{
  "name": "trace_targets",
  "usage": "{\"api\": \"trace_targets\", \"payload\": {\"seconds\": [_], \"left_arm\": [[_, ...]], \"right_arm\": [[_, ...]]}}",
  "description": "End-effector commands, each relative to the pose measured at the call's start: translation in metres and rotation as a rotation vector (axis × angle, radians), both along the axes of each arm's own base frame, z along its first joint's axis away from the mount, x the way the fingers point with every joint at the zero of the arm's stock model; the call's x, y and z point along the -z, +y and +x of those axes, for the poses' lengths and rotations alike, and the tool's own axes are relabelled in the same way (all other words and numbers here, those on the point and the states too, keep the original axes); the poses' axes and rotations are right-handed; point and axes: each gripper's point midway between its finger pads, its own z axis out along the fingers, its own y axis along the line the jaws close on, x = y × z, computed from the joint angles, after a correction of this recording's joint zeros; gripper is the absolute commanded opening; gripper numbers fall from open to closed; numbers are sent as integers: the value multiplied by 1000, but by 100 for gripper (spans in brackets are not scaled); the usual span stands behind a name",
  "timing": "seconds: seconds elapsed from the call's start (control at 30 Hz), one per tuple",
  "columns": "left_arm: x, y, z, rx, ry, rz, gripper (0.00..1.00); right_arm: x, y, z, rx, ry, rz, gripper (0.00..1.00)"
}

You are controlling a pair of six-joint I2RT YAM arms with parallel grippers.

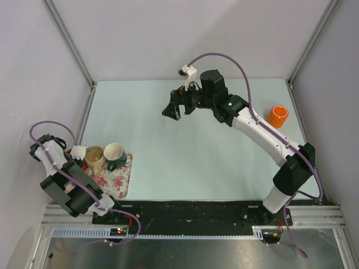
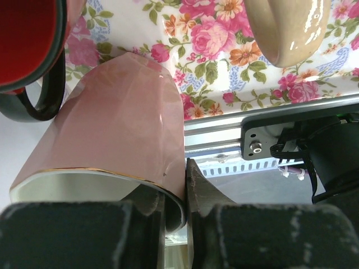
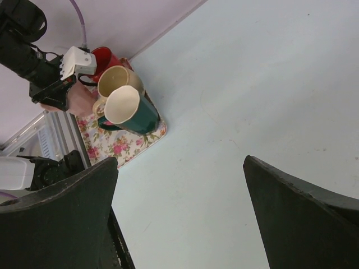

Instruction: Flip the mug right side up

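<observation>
A pink mug with a white inside and a gold rim is held at the left end of the floral tray. My left gripper is shut on its rim wall, one finger inside and one outside. The mug is upright, its open end toward the wrist camera and its base toward the tray. In the top view the mug and left gripper are at the tray's left end. My right gripper is open and empty, high over the table's middle; the right wrist view shows its fingers spread wide.
On the tray stand a red mug, a cream mug and a green mug. An orange cup stands at the far right. A metal rail runs along the table's near edge.
</observation>
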Motion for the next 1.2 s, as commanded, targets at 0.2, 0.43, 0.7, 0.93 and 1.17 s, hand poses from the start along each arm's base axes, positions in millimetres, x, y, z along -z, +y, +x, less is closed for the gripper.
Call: {"api": "trace_targets", "payload": {"seconds": [0.2, 0.43, 0.7, 0.93, 1.17], "left_arm": [[2, 1, -1, 99, -1, 39, 52], [-20, 5, 9, 92, -70, 106, 66], [-68, -15, 28, 137, -276, 114, 77], [-116, -49, 76, 77, -492, 45, 79], [-155, -88, 123, 65, -594, -26, 81]], "right_arm": [[-20, -9, -2, 26, -62, 12, 100], [-21, -11, -1, 31, -69, 6, 100], [2, -98, 67, 405, 1, -135, 100], [43, -295, 117, 965, 173, -323, 100], [77, -456, 135, 1357, 376, -296, 100]]}}
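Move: The left hand still grips the pink mug's rim at the near-left corner of the flowered tray, the mug's middle about 4 cm to its left and 4 below; the red mug is some 8 cm ahead and 3 left, the beige one 10 ahead and 6 right. From the right hand, empty and open, the orange mug lies about 44 cm right, 6 ahead and 27 below; the mauve mug, hidden under that arm, about 21 right and 9 ahead. Almost in place at first, the left fingers spread wide and let go of the pink mug's rim; the hand then climbs about 13 cm, swinging forward and a little right over the tray as the fingers tip some 30 degrees forward. The right hand, after a slow start, sweeps fast some 40 cm right, with 13 forward and a shallow descent, towards the orange mug, turning clockwise with fingers open. ##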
